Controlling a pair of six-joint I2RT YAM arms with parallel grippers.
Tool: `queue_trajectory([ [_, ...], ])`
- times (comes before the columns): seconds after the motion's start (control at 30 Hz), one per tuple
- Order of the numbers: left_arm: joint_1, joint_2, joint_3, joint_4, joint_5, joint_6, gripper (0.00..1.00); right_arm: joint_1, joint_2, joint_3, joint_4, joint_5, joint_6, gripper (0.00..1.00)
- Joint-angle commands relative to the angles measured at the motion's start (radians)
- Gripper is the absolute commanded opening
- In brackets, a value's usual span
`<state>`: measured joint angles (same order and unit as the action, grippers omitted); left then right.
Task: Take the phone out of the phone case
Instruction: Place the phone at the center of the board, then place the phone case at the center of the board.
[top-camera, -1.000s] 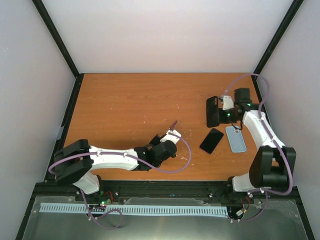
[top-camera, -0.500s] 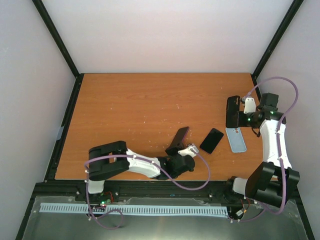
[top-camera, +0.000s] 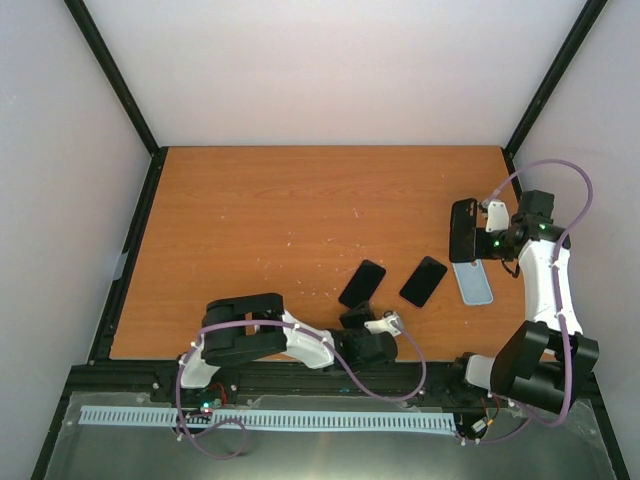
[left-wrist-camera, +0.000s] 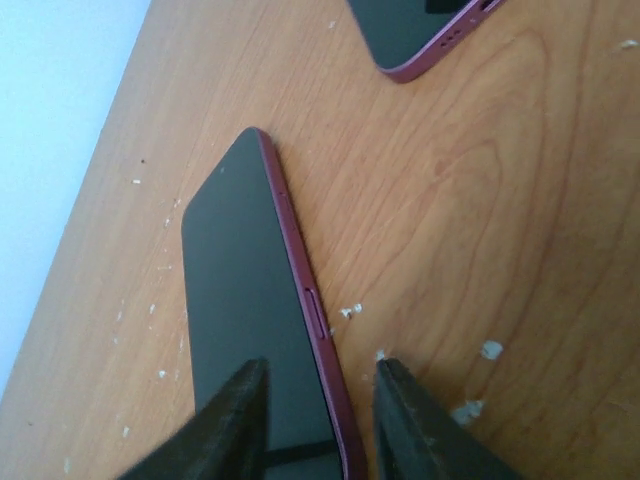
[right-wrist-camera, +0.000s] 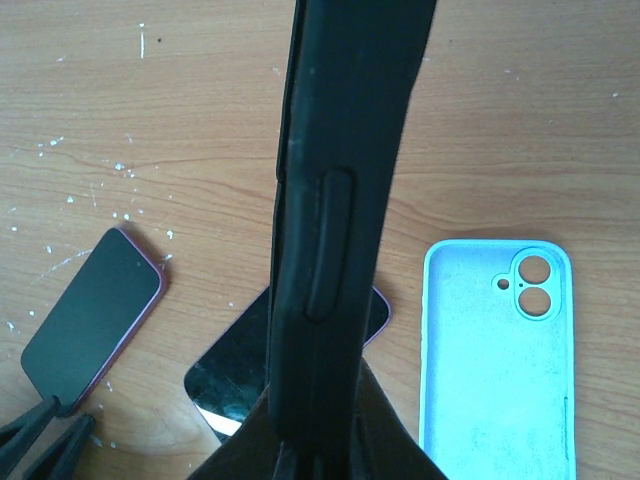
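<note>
A dark phone with a maroon rim lies flat on the wooden table, out of any case. My left gripper sits low at the phone's near end. Its jaws stand a little apart astride the maroon edge without touching it. The empty black phone case stands on edge above the table at the right, with my right gripper shut on its lower end. From the right wrist view the phone shows at lower left.
A second dark phone lies just right of the first. A light blue case lies open side up below the black case. The table's near edge runs just behind the left gripper.
The left arm swung the phone right, laid it flat on the table, and its jaws parted off it. The right arm lifted the black case rightward earlier, then held almost still.
</note>
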<state>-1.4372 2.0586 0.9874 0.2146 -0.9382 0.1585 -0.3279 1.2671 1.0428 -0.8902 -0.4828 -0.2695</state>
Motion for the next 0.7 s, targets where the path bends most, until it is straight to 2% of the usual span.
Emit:
queue_trajectory([
  [0.0, -0.007, -0.047, 0.028, -0.044, 0.056, -0.078, 0.37, -0.010, 0.011, -0.009, -0.010, 0.007, -0.028, 0.03],
  [0.07, -0.008, -0.093, 0.008, -0.047, 0.134, -0.107, 0.50, -0.012, 0.019, -0.002, -0.022, 0.009, -0.057, 0.03],
  [0.13, -0.007, -0.151, -0.015, -0.052, 0.219, -0.150, 0.59, -0.019, 0.028, 0.008, -0.039, 0.004, -0.090, 0.03],
  [0.23, -0.008, -0.239, -0.054, -0.056, 0.329, -0.206, 0.67, -0.043, 0.044, 0.028, -0.073, 0.011, -0.145, 0.03],
  [0.37, -0.004, -0.347, -0.105, -0.053, 0.406, -0.278, 0.78, -0.118, 0.075, 0.064, -0.129, -0.006, -0.271, 0.03],
  [0.57, 0.022, -0.442, -0.147, -0.060, 0.471, -0.365, 0.84, -0.271, 0.182, 0.166, -0.208, 0.036, -0.434, 0.03],
  [0.67, 0.073, -0.492, -0.176, -0.055, 0.516, -0.424, 0.85, -0.349, 0.256, 0.235, -0.255, 0.052, -0.500, 0.03],
])
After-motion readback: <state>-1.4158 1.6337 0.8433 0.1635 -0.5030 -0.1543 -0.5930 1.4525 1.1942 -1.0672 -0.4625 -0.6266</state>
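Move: The phone lies flat on the board, its middle about 7 cm ahead of the left hand, 2 cm to the right and 1 cm lower, with the fingers at its near right edge. The second phone is also 7 cm ahead but 18 cm right of that hand. The right hand carries the black case; the bare strip it heads over lies some 13 cm to its right, level ahead, 15 cm below. From it, the blue case is 4 cm right, the second phone 9 cm left and 1 cm back, the first phone 26 cm left and 2 cm back, all 15 cm below. Up and back off the phone's near end goes the left hand, rising about 8.5 cm while drawing back roughly half that; its fingers spread from slightly parted to nearly wide, the wrist rolling left side down and tipping the fingers downward. The right hand keeps its grip on the black case, sinking slightly at first, then sweeping some 8 cm right, past above the blue case towards the board's right side. ##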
